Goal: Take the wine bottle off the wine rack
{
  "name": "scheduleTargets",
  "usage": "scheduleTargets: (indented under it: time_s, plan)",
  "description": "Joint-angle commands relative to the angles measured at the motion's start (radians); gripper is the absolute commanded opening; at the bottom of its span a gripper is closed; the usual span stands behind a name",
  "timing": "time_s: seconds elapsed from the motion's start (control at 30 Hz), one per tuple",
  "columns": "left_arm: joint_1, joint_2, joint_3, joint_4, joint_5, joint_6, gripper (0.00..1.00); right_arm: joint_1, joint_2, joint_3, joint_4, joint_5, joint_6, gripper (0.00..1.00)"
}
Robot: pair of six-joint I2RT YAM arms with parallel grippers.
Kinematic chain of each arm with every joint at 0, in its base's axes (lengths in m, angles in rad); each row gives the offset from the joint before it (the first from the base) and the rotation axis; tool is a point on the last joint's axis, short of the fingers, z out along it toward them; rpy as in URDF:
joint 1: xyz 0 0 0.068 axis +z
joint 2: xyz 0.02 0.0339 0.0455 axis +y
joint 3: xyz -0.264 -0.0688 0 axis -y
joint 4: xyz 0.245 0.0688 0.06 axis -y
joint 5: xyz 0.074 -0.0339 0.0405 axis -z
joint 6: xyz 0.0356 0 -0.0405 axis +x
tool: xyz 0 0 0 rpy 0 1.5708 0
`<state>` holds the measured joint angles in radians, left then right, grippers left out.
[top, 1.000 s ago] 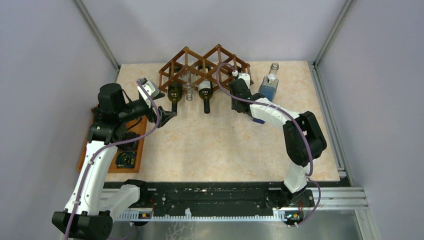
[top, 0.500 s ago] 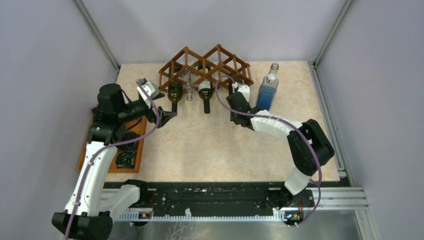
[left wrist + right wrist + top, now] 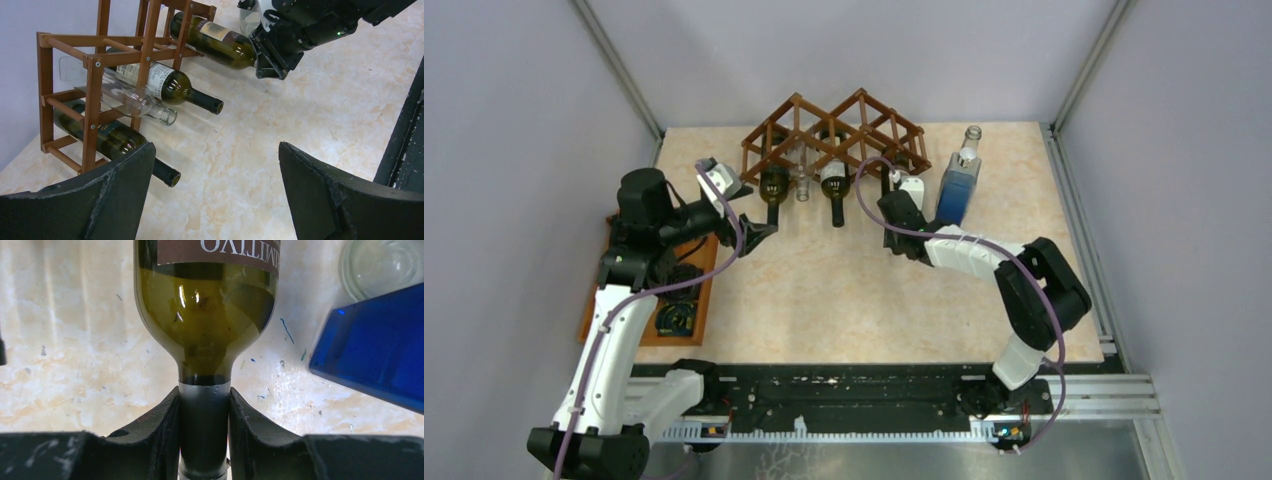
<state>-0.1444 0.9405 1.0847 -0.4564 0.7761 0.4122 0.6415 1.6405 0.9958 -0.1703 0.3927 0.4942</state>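
The brown lattice wine rack (image 3: 824,135) stands at the back of the table, also seen in the left wrist view (image 3: 92,100). My right gripper (image 3: 204,392) is shut on the dark neck of a green wine bottle (image 3: 205,295) with a brown label. That bottle (image 3: 215,42) lies slanted, its base end still in the rack's right lower cell, with the right gripper (image 3: 270,55) at its neck. From above, the right gripper (image 3: 896,195) sits just in front of the rack's right end. My left gripper (image 3: 742,205) is open and empty before the rack's left end, its fingers (image 3: 120,190) wide apart.
Two more green bottles (image 3: 834,185) (image 3: 773,185) and a clear glass bottle (image 3: 802,185) lie in the rack, necks pointing forward. A blue square bottle (image 3: 957,185) and a clear bottle (image 3: 972,135) stand just right of the rack. An orange-brown tray (image 3: 649,300) lies at the left edge.
My right gripper has drawn back from the rack toward the near side with the bottle's neck in it. The left arm has stayed put.
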Motion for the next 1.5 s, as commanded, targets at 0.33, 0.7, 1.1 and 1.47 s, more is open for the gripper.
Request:
scheduleTargets:
  time_s: [0.33, 0.7, 1.1, 1.47]
  plan:
    - [-0.004, -0.021, 0.006, -0.007, 0.016, 0.000, 0.99, -0.011, 0.129, 0.050, 0.163, -0.023, -0.031, 0.07]
    - [-0.004, -0.020, 0.013, -0.013, 0.011, 0.004, 0.99, -0.037, 0.170, 0.057, 0.195, -0.033, -0.036, 0.58]
    - [-0.004, -0.019, 0.032, -0.020, 0.010, 0.001, 0.99, -0.092, 0.208, 0.170, 0.172, -0.054, -0.067, 0.71]
    - [-0.004, -0.016, 0.047, -0.024, 0.005, 0.002, 0.99, -0.097, 0.259, 0.192, 0.158, -0.078, -0.049, 0.66]
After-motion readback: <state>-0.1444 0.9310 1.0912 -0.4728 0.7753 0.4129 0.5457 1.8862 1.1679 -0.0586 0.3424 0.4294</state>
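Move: The right hand already grips the wine bottle by its neck; the bottle's middle lies about 11 cm ahead of it at much the same height, its base end still in the rack. The blue bottle stands some 13 cm right and 5 cm ahead, the clear bottle about 14 cm right and 10 cm ahead; the white-labelled bottle lies in the rack roughly 14 cm left and 15 cm ahead. From the left hand, the wine bottle is about 27 cm right, 9 cm ahead and 24 cm below. Downward first, by about 5 cm, the right hand lowers the neck it holds towards the table. Then its fingers open to about twice their gap, letting go of the neck, and it slides forward some 7 cm along the bottle, rising slightly, until the fingers straddle the shoulder and begin to bear on its sides. ##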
